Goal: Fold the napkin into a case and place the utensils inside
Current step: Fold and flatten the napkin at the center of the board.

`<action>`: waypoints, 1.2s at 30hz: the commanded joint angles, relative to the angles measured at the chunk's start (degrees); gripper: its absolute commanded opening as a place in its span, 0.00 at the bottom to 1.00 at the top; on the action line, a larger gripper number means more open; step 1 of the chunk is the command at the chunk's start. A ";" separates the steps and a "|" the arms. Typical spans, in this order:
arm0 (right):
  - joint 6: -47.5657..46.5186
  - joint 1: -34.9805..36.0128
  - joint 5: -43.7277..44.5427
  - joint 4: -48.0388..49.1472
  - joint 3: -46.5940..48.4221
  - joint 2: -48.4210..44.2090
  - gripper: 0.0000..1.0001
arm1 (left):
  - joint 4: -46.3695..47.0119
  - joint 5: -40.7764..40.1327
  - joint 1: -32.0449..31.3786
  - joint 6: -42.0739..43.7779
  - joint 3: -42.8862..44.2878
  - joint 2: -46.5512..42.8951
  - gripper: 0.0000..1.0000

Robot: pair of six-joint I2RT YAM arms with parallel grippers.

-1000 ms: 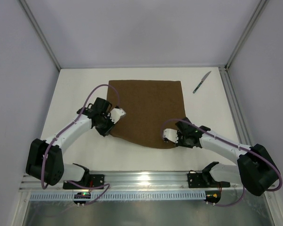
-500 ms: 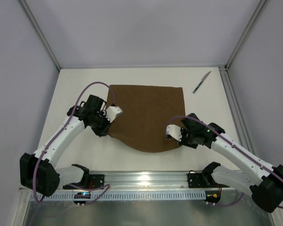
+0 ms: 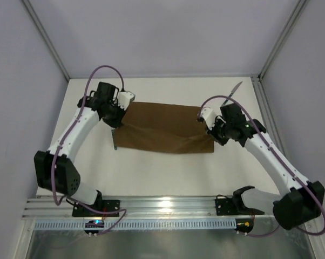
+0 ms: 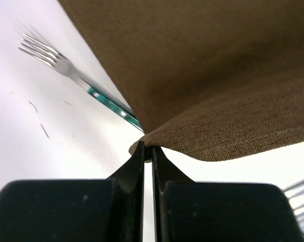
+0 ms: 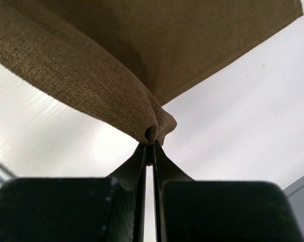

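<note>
The dark brown napkin (image 3: 162,129) hangs doubled over as a wide band between both arms, and no case is in view. My left gripper (image 3: 121,113) is shut on its left corner (image 4: 148,147). My right gripper (image 3: 210,126) is shut on a bunched right corner (image 5: 151,143). The fork (image 4: 61,61), with pale tines and a teal handle, lies on the table in the left wrist view, its handle end running under the cloth. The knife (image 3: 237,86) lies at the far right, partly behind the right arm's cable.
The white table (image 3: 162,172) is walled by grey panels with metal posts at the far corners (image 3: 259,75). An aluminium rail (image 3: 162,205) with both arm bases runs along the near edge.
Both grippers rose and carried the napkin's near corners toward the far edge, doubling the cloth over. The right gripper closed on its corner. The arms stretched further out.
</note>
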 commanded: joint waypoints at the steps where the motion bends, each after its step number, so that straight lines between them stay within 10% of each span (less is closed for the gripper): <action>1: 2.74 -2.66 0.96 11.77 3.14 9.66 0.04 | 7.92 -5.27 1.73 -3.05 5.05 7.64 0.00; 12: 13.46 -9.00 7.73 14.95 19.67 38.52 0.04 | 13.38 -11.52 2.35 -3.58 21.05 29.54 0.00; 36: 20.14 -9.53 10.02 14.16 30.75 51.28 0.09 | 16.73 -13.02 2.44 -3.23 27.38 39.21 0.00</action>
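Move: The napkin's near edge is already pinched by both hands and raised. Its far left corner lies on the board about 24 cm straight ahead of the left hand and 16 cm below; the fork is some 7 cm ahead of that hand, 4 cm to its left, also 16 cm down. From the right hand the far right corner is roughly 27 cm ahead, a hair right and 15 cm down; the knife lies about 35 cm ahead and 13 cm to the right. The napkin's lifted edge is carried forward and down towards the far edge, both hands keeping their pinch: about 18 cm forward with 10–12 cm of sinking, mostly a quick sweep that eases into a slow creep. The right hand turns some 30 degrees clockwise on the way, the left about 10 counter-clockwise. ##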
